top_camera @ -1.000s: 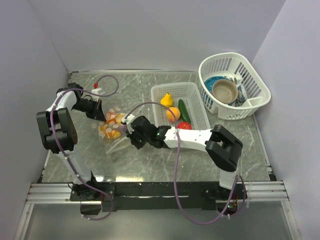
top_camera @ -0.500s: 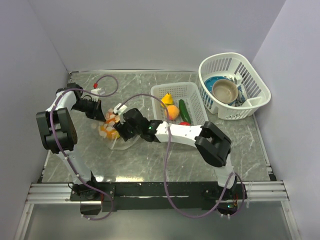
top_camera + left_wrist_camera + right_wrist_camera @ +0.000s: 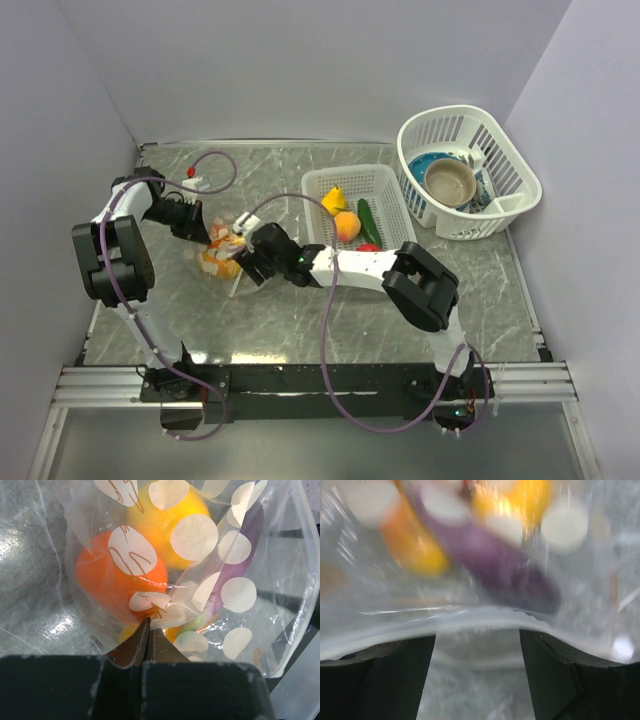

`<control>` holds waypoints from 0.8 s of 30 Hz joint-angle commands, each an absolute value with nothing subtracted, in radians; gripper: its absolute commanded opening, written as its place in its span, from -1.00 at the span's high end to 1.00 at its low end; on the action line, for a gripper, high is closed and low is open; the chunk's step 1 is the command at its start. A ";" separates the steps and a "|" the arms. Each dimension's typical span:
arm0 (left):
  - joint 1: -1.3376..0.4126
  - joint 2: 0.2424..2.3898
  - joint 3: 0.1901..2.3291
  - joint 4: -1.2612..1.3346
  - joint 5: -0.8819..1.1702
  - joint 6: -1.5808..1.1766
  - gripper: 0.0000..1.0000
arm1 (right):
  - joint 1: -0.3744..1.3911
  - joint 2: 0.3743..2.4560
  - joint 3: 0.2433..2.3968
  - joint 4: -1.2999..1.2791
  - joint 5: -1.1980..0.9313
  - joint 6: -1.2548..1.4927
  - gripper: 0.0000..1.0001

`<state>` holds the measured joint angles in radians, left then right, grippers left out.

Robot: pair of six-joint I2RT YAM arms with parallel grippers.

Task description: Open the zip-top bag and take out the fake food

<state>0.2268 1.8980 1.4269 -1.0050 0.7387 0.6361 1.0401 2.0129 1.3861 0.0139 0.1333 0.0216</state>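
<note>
The zip-top bag [image 3: 222, 258], clear with white dots, lies left of centre with fake food inside. In the left wrist view an orange piece [image 3: 120, 575], a yellow one [image 3: 165, 520] and a purple one [image 3: 242, 545] show through the plastic. My left gripper [image 3: 208, 233] is shut on a fold of the bag [image 3: 150, 602] at its far-left side. My right gripper [image 3: 248, 262] is open at the bag's right edge. The white zip strip [image 3: 470, 617] runs across just beyond its fingers [image 3: 375, 680], with blurred purple food [image 3: 490, 555] behind.
A white rectangular basket [image 3: 403, 228] right of centre holds a yellow pear [image 3: 334, 199], an orange fruit [image 3: 347, 226], a green cucumber [image 3: 366, 220] and a red piece [image 3: 369, 247]. A round white basket [image 3: 510, 165] with a bowl and dishes stands at the back right.
My right gripper has gone from shut to open and has moved left, up against the bag's edge. The left gripper and its hold on the bag have stayed put.
</note>
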 commanded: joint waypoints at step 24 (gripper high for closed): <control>0.236 1.905 1.447 -1.052 0.755 0.673 0.99 | 1.062 1.821 1.187 0.104 0.011 0.143 0.95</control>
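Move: The bag's mouth is right at the right hand: its edge runs about 1 cm behind and 1 cm below the spread fingers, which reach in under the upper film. Inside, the eggplant lies some 2 cm ahead and 4 cm left of this hand, the yellow fruit about 5 cm ahead and 3 cm left, both roughly 3 cm lower. From the left hand, which pinches the bag, the mouth is about 8 cm back and 10 cm right, a little lower. The right fingers, spread under the bag's lip at first, draw out of the mouth, going back and to the right some 6 cm with a slight dip. The hand then lifts about 4 cm and swings 3–4 cm left again, steadily closing its fingers until they are shut just over the bag's edge. The left hand stays put and keeps its pinch on the bag. ##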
